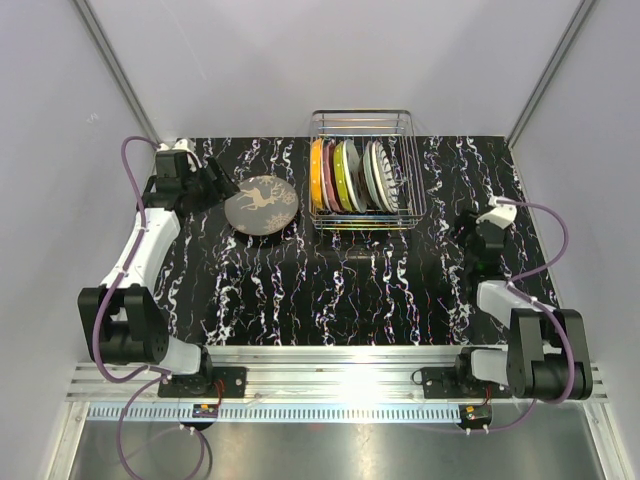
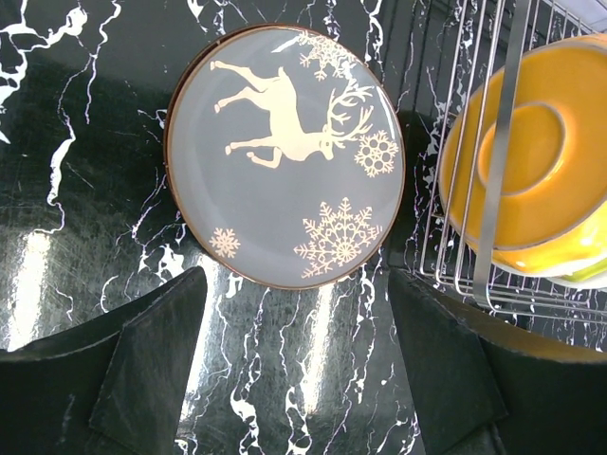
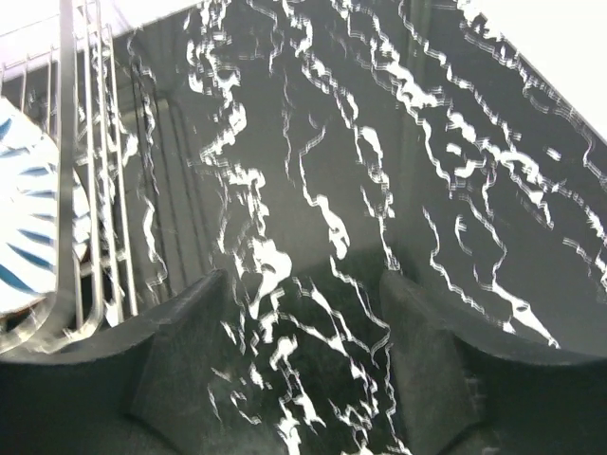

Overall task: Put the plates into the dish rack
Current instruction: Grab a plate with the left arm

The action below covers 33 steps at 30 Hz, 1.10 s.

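Note:
A grey-brown plate with a deer and snowflakes (image 1: 262, 204) lies flat on the marble table, just left of the dish rack (image 1: 362, 120). My left gripper (image 1: 220, 185) hovers at its left edge, open and empty. In the left wrist view the deer plate (image 2: 285, 156) fills the space ahead of the left gripper (image 2: 296, 280), apart from both fingers. Several plates stand upright in the rack, among them an orange one (image 2: 531, 180). My right gripper (image 1: 463, 226) stands open and empty to the right of the rack. The right gripper (image 3: 302, 280) has only tabletop between its fingers.
The wire rack (image 3: 85, 190) shows at the left of the right wrist view, with a blue-and-white plate (image 3: 28, 218) behind its wires. Rack wires (image 2: 503, 142) stand about a plate's width from my left gripper's right finger. White walls enclose the black marble table (image 1: 330, 290).

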Motion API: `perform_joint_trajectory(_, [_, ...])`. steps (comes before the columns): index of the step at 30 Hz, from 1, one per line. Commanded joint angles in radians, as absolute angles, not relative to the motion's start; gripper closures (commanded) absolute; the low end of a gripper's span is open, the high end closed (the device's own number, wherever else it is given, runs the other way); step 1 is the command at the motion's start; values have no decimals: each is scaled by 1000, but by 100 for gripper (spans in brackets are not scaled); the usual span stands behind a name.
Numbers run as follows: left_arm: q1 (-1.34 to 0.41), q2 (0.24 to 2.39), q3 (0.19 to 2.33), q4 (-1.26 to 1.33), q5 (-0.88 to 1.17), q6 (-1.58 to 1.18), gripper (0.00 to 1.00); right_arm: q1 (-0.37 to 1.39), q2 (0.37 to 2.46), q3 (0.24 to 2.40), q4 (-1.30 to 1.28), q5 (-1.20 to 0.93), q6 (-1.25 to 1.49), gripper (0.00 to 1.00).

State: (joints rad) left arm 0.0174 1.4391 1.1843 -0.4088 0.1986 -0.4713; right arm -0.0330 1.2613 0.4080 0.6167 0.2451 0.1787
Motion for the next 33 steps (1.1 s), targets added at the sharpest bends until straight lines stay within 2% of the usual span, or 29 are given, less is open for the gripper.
perform_joint_trajectory(1, [9, 1388, 1184, -365, 230, -474, 19, -37, 1293, 308, 888, 192, 132, 22])
perform_joint_trajectory(5, [5, 1379, 1181, -359, 242, -477, 19, -32, 1414, 230, 1205, 239, 68, 21])
perform_joint_trajectory(7, [6, 1376, 1181, -359, 253, -479, 19, -26, 1579, 213, 1376, 187, 49, 14])
perform_joint_trajectory(8, [5, 1377, 1181, -359, 253, -479, 19, -18, 1597, 212, 1379, 195, 34, 11])
perform_joint_trajectory(9, [5, 1376, 1183, -357, 253, -479, 19, -18, 1516, 244, 1271, 196, 41, 3])
perform_joint_trajectory(10, [5, 1374, 1178, -356, 255, -479, 19, -20, 1499, 274, 1165, 245, 55, 0])
perform_joint_trajectory(12, [5, 1379, 1183, -356, 262, -480, 19, -18, 1557, 345, 1137, 279, 61, 0])
perform_joint_trajectory(14, [6, 1379, 1186, -359, 265, -479, 19, -20, 1528, 370, 1037, 245, 66, 0])
perform_joint_trajectory(16, [5, 1376, 1183, -360, 262, -479, 19, -20, 1549, 333, 1127, 256, 60, 0])
perform_joint_trajectory(19, [5, 1374, 1184, -360, 261, -479, 18, -21, 1540, 374, 1025, 249, 66, 0])
perform_joint_trajectory(33, [6, 1345, 1186, -347, 256, -453, 16, -21, 1543, 364, 1057, 255, 66, 0])
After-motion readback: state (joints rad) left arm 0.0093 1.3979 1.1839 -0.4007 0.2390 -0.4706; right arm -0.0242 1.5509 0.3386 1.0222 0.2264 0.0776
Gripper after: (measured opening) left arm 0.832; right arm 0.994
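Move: The plate with the reindeer lies flat, its middle about 6 cm ahead of my left hand, some 6 cm to its right and roughly 17 cm below. The orange plate, first in the rack, stands about 9 cm ahead and 20 cm to the right of my left hand, with the dish rack's middle some 12 cm ahead and 32 cm to the right. From my right hand the reindeer plate is about 48 cm to the left, 10 cm ahead and 10 cm below. I keep my left hand hovering over the table, only easing it up about 2 cm and a touch to the right, fingers still wide open and touching nothing. Meanwhile my empty right hand sinks nearly 7 cm over bare table, opening fully on the way, comes back up about 3 cm with a small reach forward, and then stays there. ##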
